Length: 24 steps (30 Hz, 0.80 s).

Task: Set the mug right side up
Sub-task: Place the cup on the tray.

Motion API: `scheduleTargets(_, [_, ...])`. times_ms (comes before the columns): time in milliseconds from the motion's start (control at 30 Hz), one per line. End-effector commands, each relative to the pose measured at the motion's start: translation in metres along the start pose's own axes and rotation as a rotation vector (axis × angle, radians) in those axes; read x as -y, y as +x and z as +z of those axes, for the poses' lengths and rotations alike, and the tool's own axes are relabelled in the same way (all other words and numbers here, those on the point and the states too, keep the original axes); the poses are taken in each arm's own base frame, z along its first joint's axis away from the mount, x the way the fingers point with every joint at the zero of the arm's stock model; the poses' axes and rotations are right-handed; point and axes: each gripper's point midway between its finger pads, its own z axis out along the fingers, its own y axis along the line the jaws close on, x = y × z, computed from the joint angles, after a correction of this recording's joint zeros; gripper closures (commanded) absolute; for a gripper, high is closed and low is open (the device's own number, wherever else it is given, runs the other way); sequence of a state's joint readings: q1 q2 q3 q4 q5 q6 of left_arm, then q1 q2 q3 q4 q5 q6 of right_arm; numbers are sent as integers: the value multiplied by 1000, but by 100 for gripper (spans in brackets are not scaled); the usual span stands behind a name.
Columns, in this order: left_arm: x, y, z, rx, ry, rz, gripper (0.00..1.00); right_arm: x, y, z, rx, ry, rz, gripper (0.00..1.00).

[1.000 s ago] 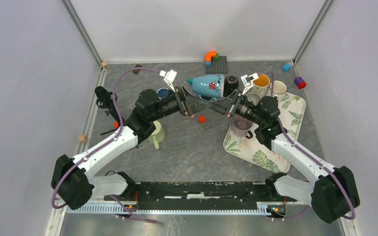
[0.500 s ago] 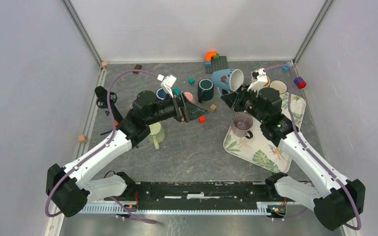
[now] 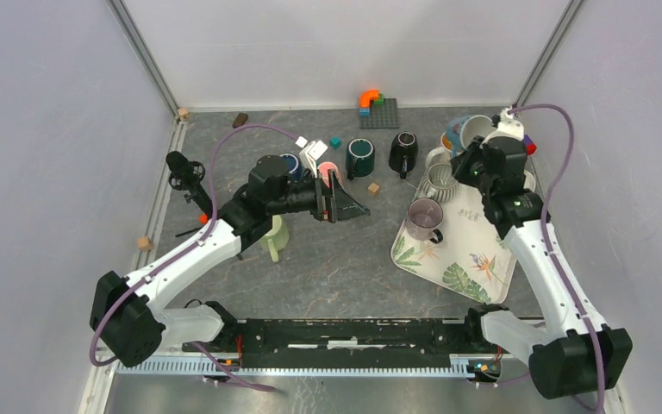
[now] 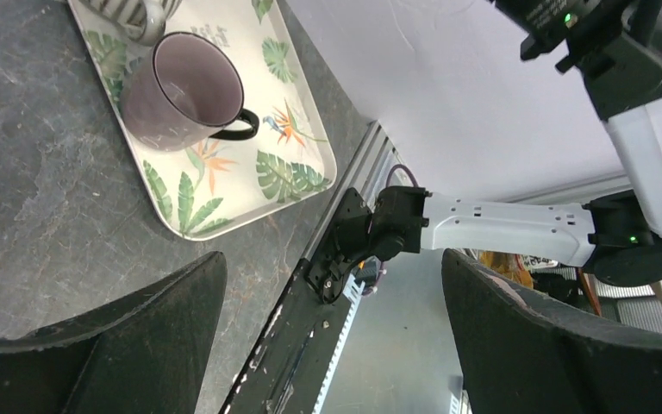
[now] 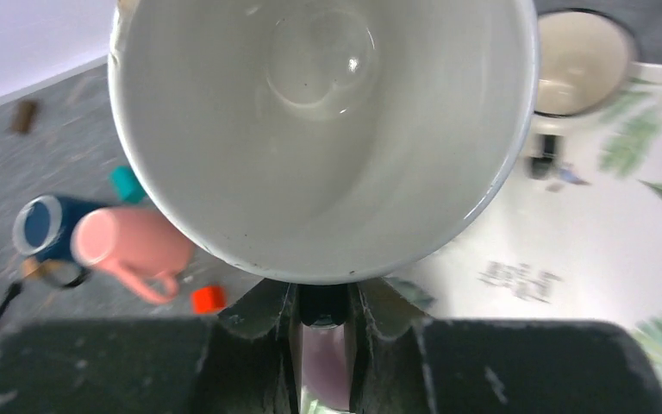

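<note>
The mug (image 3: 468,130) is light blue outside and white inside. It hangs in the air at the back right, over the far end of the tray (image 3: 464,261). My right gripper (image 3: 474,148) is shut on its handle. In the right wrist view the mug's white inside (image 5: 323,129) fills the upper frame, mouth toward the camera, with the right gripper (image 5: 323,297) closed under its rim. My left gripper (image 3: 351,205) hangs open over the table's middle, holding nothing. In the left wrist view the left gripper (image 4: 332,259) has its jaws spread wide.
On the tray stand a purple mug (image 3: 425,217) and a striped grey mug (image 3: 440,181). A dark green mug (image 3: 360,158), black mug (image 3: 403,153), pink mug (image 3: 332,170), blue mug (image 3: 291,162) and pale green mug (image 3: 274,237) sit on the table, with small cubes and a brick plate (image 3: 379,112).
The right arm has carried the blue mug from the table's back middle down and to the back right. The left gripper drew back from it and now points right.
</note>
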<state>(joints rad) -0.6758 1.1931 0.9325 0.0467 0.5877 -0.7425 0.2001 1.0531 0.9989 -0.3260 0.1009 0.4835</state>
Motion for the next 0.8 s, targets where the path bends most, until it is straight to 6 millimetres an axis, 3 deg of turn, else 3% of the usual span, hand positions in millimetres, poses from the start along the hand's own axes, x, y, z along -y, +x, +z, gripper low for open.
scheduleTargets(0, [17, -2, 1, -45, 72, 72, 0, 42, -47, -4, 108, 147, -10, 100])
scheduleTargets(233, [10, 11, 2, -105, 66, 66, 0, 111, -50, 1, 66, 298, 56, 100])
scheduleTargets(467, [7, 19, -2, -137, 59, 70, 0, 170, -28, -2, 8, 432, 95, 100])
scheduleTargets(633, [8, 20, -4, -140, 57, 75, 0, 197, -3, 9, -71, 491, 103, 100])
scheduleTargets(767, [8, 19, -4, -139, 57, 80, 0, 207, 15, 25, -117, 492, 123, 100])
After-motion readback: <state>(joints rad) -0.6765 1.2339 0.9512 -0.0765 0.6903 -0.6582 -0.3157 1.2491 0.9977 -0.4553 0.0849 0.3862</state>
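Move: The right hand holds the blue mug by its handle, already turned over; the free patch of tray by its right edge lies about 10 cm ahead, 15 cm right and 24 cm below. The white mug stands some 14 cm ahead and 6 cm right, the striped mug about 9 cm ahead and 7 cm left, both roughly 21 cm lower. From the left hand that patch is some 24 cm ahead, 49 cm right and 26 cm below. Right hand carries the blue mug about 18 cm right and 9 cm down towards the tray's free patch, turning clockwise. ##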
